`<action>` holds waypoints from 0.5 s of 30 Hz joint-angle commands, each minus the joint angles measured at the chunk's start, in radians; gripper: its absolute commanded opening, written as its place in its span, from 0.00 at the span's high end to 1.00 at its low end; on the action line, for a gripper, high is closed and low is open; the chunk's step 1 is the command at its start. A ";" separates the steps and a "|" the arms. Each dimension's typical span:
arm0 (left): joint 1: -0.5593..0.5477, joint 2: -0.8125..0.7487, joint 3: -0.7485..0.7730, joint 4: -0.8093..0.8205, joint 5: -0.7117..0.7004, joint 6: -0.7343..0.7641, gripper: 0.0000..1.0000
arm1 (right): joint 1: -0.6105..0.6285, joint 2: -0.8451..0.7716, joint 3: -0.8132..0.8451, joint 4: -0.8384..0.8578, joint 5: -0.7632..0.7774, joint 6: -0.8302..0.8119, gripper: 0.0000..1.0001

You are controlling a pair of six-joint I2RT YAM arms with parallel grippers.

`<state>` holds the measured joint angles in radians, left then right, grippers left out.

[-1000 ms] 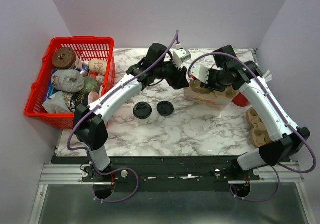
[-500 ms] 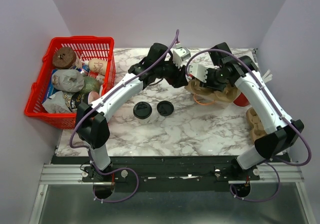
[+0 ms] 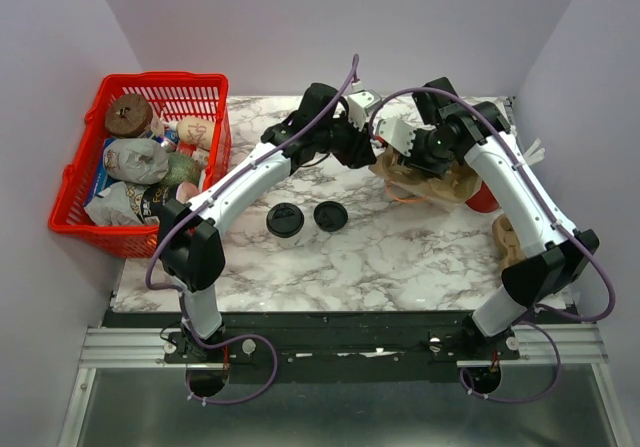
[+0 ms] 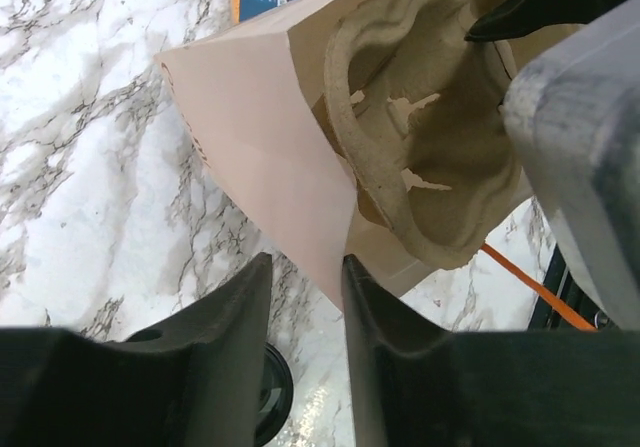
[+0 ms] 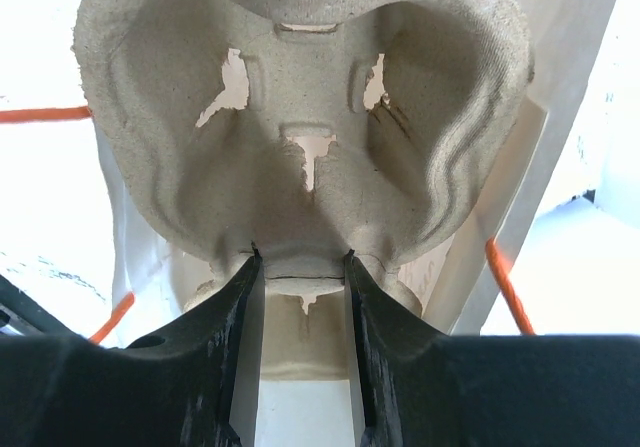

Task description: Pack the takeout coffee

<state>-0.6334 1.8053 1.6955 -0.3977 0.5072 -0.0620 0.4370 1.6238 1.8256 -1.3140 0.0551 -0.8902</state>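
Note:
The takeout coffee (image 3: 283, 219) stands mid-table; from above only its black lid shows. The tan paper bag (image 3: 445, 189) lies tipped at the back right, its mouth towards my arms. My left gripper (image 3: 372, 152) is closing on a corner of the bag's rim (image 4: 260, 117), which runs between the fingers (image 4: 307, 267). My right gripper (image 3: 408, 155) is shut on the middle ridge of a pulp cup carrier (image 5: 300, 167), with its fingertips (image 5: 300, 257) either side. The carrier sits in the bag's mouth (image 4: 440, 167).
A loose flat black lid (image 3: 331, 215) lies right of the coffee. A red cup (image 3: 483, 199) stands right of the bag and more pulp carriers (image 3: 515, 247) are stacked at the right edge. A red basket (image 3: 160, 79) of packets fills the left side. Orange bag handles (image 5: 505, 277) hang loose.
The bag has hardly moved. My right gripper has hardly moved. The left gripper has shifted slightly.

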 commanded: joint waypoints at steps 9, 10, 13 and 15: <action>0.000 0.049 0.072 0.031 0.100 -0.039 1.00 | -0.006 0.070 0.083 -0.110 0.103 0.112 1.00; -0.002 0.045 0.072 0.031 0.105 -0.048 1.00 | -0.004 0.077 0.092 -0.110 0.107 0.120 1.00; 0.000 0.023 0.066 0.034 0.117 -0.059 1.00 | -0.004 0.122 0.147 -0.126 0.133 0.157 1.00; 0.000 -0.001 0.062 0.036 0.116 -0.065 1.00 | -0.003 0.143 0.188 -0.146 0.155 0.177 0.99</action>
<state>-0.6296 1.8481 1.7409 -0.3813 0.5747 -0.1005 0.4370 1.7191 1.9301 -1.3426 0.1268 -0.7910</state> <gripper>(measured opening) 0.009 0.402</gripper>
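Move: The near-left corner of the paper bag's rim lies right at the left fingertips, about 2 cm to their right and 1 cm below. The cup holder is roughly 11 cm right of that hand, 3 cm back and 2 cm lower. The nearer black-lidded cup stands some 11 cm back, 8 cm left and 18 cm below. From the right hand, the paper bag's middle is about 1 cm back, level sideways and 10 cm below; the red cup is about 15 cm right, 4 cm back, 18 cm below. The paper bag's rim corner is pinched as the left fingers, about half open, shut fully on it while that hand eases right about 1 cm. The cup holder stays in the right hand's grip in the bag's mouth; that hand carries it about 2 cm forward, turning it some 5–10 degrees clockwise without lowering it. ##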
